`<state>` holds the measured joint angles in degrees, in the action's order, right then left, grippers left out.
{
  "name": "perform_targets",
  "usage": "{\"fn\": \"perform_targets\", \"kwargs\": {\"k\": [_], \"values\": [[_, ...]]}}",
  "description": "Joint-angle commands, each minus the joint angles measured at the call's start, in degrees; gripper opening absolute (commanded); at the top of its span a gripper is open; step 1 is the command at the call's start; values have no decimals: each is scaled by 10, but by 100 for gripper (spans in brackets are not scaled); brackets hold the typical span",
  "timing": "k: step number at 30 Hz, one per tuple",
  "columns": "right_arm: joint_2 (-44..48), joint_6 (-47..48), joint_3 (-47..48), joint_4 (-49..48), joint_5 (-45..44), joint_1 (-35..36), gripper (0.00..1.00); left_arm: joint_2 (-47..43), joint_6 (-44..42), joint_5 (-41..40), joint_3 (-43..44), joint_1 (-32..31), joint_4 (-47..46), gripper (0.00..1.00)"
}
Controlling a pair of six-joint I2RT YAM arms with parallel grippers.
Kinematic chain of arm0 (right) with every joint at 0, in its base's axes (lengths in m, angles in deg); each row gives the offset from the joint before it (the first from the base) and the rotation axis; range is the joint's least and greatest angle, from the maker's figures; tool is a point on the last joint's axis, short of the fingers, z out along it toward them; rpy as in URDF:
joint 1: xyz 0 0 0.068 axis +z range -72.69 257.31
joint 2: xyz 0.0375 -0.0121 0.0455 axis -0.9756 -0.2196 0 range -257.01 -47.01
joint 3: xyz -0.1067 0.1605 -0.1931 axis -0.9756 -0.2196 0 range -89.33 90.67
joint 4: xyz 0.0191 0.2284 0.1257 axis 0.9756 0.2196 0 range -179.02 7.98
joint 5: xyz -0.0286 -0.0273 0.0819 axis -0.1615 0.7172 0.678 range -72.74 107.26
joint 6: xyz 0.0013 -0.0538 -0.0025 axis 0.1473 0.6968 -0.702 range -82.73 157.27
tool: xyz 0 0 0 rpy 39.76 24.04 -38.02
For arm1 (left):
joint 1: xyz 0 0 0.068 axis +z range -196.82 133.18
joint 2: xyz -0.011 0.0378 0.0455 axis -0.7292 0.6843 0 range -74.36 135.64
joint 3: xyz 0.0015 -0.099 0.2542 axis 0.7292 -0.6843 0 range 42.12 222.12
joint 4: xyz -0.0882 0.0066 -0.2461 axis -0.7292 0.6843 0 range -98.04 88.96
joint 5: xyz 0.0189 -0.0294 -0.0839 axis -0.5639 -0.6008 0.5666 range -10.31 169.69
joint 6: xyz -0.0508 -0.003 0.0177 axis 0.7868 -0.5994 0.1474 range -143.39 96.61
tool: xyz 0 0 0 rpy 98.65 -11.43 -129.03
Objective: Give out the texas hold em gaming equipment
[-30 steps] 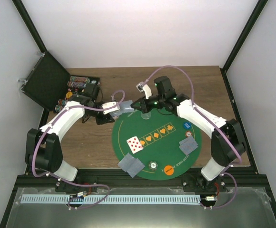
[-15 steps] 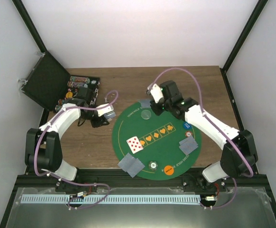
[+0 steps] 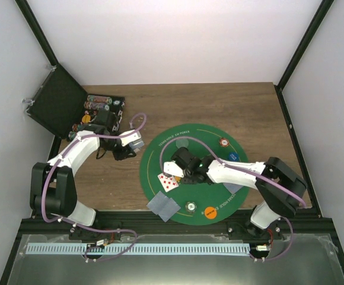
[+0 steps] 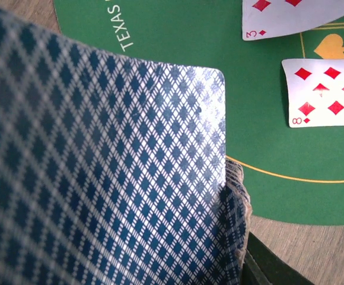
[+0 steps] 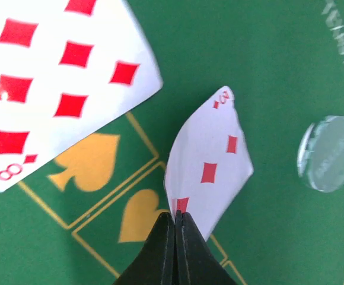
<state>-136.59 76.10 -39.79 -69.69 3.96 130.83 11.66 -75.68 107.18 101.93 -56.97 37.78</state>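
My right gripper [image 3: 173, 168] hangs low over the round green mat [image 3: 210, 133], shut on the bottom edge of a three of diamonds [image 5: 209, 160] that stands upright and bowed. Just left of it, an eight of diamonds [image 3: 168, 181] lies face up on the mat. At the mat's left edge my left gripper [image 3: 130, 146] holds a deck of blue-backed cards [image 4: 112, 178], which hides its fingers in the wrist view. Clear [image 3: 184, 143], red-and-white [image 3: 223, 142], blue [image 3: 232, 157] and orange [image 3: 209, 211] tokens lie on the mat.
Two face-down grey-blue card piles lie on the mat, one at the near left [image 3: 163, 206] and one at the right [image 3: 234, 187]. An open black case [image 3: 98, 110] with rows of chips stands at the far left. A black frame surrounds the wooden table.
My right gripper carried the three of diamonds from the mat's far edge down beside the eight of diamonds. My left gripper drew back left with the deck, then stayed.
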Motion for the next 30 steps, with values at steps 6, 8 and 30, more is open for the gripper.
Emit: {"fn": "perform_targets", "kwargs": {"k": [6,8,30], "values": [[-6,49,-13,41,22,18,1,-9,-3,16,2,3,-4,38],[-8,44,-10,48,28,18,1,-9,-4,15,3,4,-4,39],[5,89,-46,30,37,41,1,-10,-5,15,11,4,5,38]]}}
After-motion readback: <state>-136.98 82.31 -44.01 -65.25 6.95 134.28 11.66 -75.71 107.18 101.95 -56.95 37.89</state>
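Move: The right hand holds the 3 of diamonds; its spot, just right of the 8 of diamonds, lies about 3 cm back and 5 cm below. The 8 of diamonds is some 7 cm left and 4 cm back of that hand, the white chip 15 cm back and 3 cm right, the clear disc about 13 cm straight ahead, all on the mat. From the left hand the spot is roughly 21 cm right, 9 cm back and 9 cm below. Back towards its base and down, by about 5 and 3.5 cm, with a slight drift right, the right hand brings the 3 of diamonds to the bare mat beside the 8 of diamonds. The wrist turns some 10 degrees counter-clockwise and its left side dips a little; the shut fingers keep pinching the card by its rear end, and the hand stops low over the mat. ##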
